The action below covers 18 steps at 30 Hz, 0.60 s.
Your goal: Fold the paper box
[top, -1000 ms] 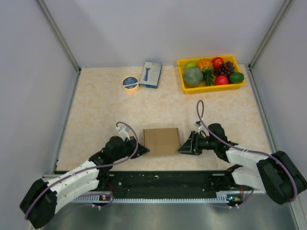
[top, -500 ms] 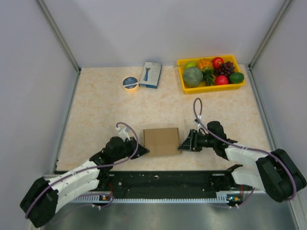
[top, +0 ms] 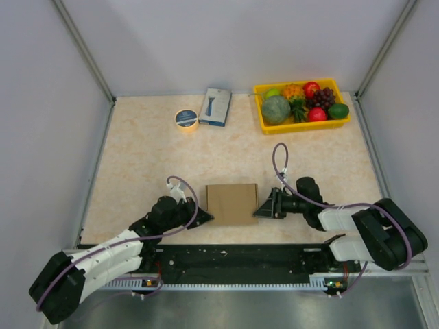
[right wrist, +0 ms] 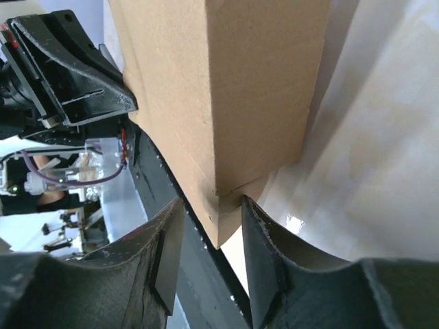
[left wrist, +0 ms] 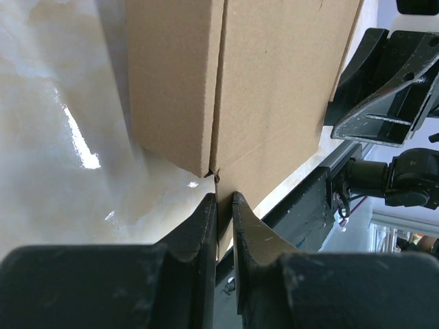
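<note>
The paper box (top: 231,201) is a plain brown cardboard blank, folded into a box shape, at the table's near middle. My left gripper (top: 204,216) is at its left near corner, shut on a thin flap of the box (left wrist: 274,89) that runs between its fingertips (left wrist: 206,212). My right gripper (top: 260,210) is at the right near corner, open, its fingers either side of a protruding flap of the box (right wrist: 226,219). One pad (right wrist: 255,223) sits close against the flap; the other stands apart. Each gripper shows in the other's wrist view.
A yellow tray (top: 302,125) of toy fruit and vegetables stands at the back right. A small blue-and-white printed box (top: 215,107) and a tape roll (top: 186,118) lie at the back middle. The black base rail (top: 233,255) runs just below the box.
The right arm has shifted slightly left and back, bringing its gripper closer to the box's right corner. The left arm and the box have barely moved.
</note>
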Motion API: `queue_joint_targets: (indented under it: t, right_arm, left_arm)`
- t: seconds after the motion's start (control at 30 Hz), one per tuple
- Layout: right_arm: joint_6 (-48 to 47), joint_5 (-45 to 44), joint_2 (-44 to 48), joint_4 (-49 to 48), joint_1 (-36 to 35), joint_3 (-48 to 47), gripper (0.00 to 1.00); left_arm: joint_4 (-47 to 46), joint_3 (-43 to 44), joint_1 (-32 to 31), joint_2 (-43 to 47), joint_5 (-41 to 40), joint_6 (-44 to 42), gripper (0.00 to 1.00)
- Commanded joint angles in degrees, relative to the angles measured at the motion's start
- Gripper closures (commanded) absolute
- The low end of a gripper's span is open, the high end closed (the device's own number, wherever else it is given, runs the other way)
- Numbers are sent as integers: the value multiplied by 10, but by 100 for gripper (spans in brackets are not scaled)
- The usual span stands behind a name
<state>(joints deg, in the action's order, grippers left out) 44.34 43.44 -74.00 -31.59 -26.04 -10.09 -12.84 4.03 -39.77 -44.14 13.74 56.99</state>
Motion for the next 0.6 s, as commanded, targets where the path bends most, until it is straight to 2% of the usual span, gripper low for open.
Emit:
queue_joint_targets:
  t: [0.0, 0.03, 0.2, 0.23, 0.27, 0.57]
  right_arm:
    - [57, 51, -22, -124, 4, 11, 64]
    - [63, 53, -25, -136, 4, 13, 70]
    - [71, 47, -37, -147, 4, 8, 85]
    - [71, 47, -40, -148, 4, 6, 95]
    - [73, 47, -45, -152, 4, 5, 100]
    - [121, 36, -152, -294, 10, 24, 100]
  left_arm:
    - [-13, -7, 3, 5, -1, -2, 100]
    - [-12, -7, 3, 9, -2, -2, 100]
    - [-8, -8, 3, 12, -3, -3, 100]
    - [-9, -9, 3, 12, -5, -3, 100]
    - [-9, -10, 3, 12, -5, -3, 100]
    - [9, -10, 3, 24, -20, -10, 100]
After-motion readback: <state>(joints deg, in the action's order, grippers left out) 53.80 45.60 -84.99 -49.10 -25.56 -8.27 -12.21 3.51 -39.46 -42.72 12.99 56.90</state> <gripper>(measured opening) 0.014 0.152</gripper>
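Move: Close ahead of the right hand's part-open fingers, at the box's near right corner, is the right end of the front flap, about 1 cm farther left and 1 cm out. From that hand, the paper box's middle lies some 7 cm left and 3 cm ahead; the left gripper is roughly 14 cm left, about level. The left hand already holds the flap's left end; the right end is around 14 cm to its right. Closing its part-open fingers fully at the near right corner, the right hand takes the right end of the front flap while easing about 1 cm left, in against the box. It lifts roughly half a centimetre, then sinks back and edges forward, the wrist turning some 5 degrees with the fingertips tipping up. The left hand stays almost still and keeps its pinch on the flap's left end. ##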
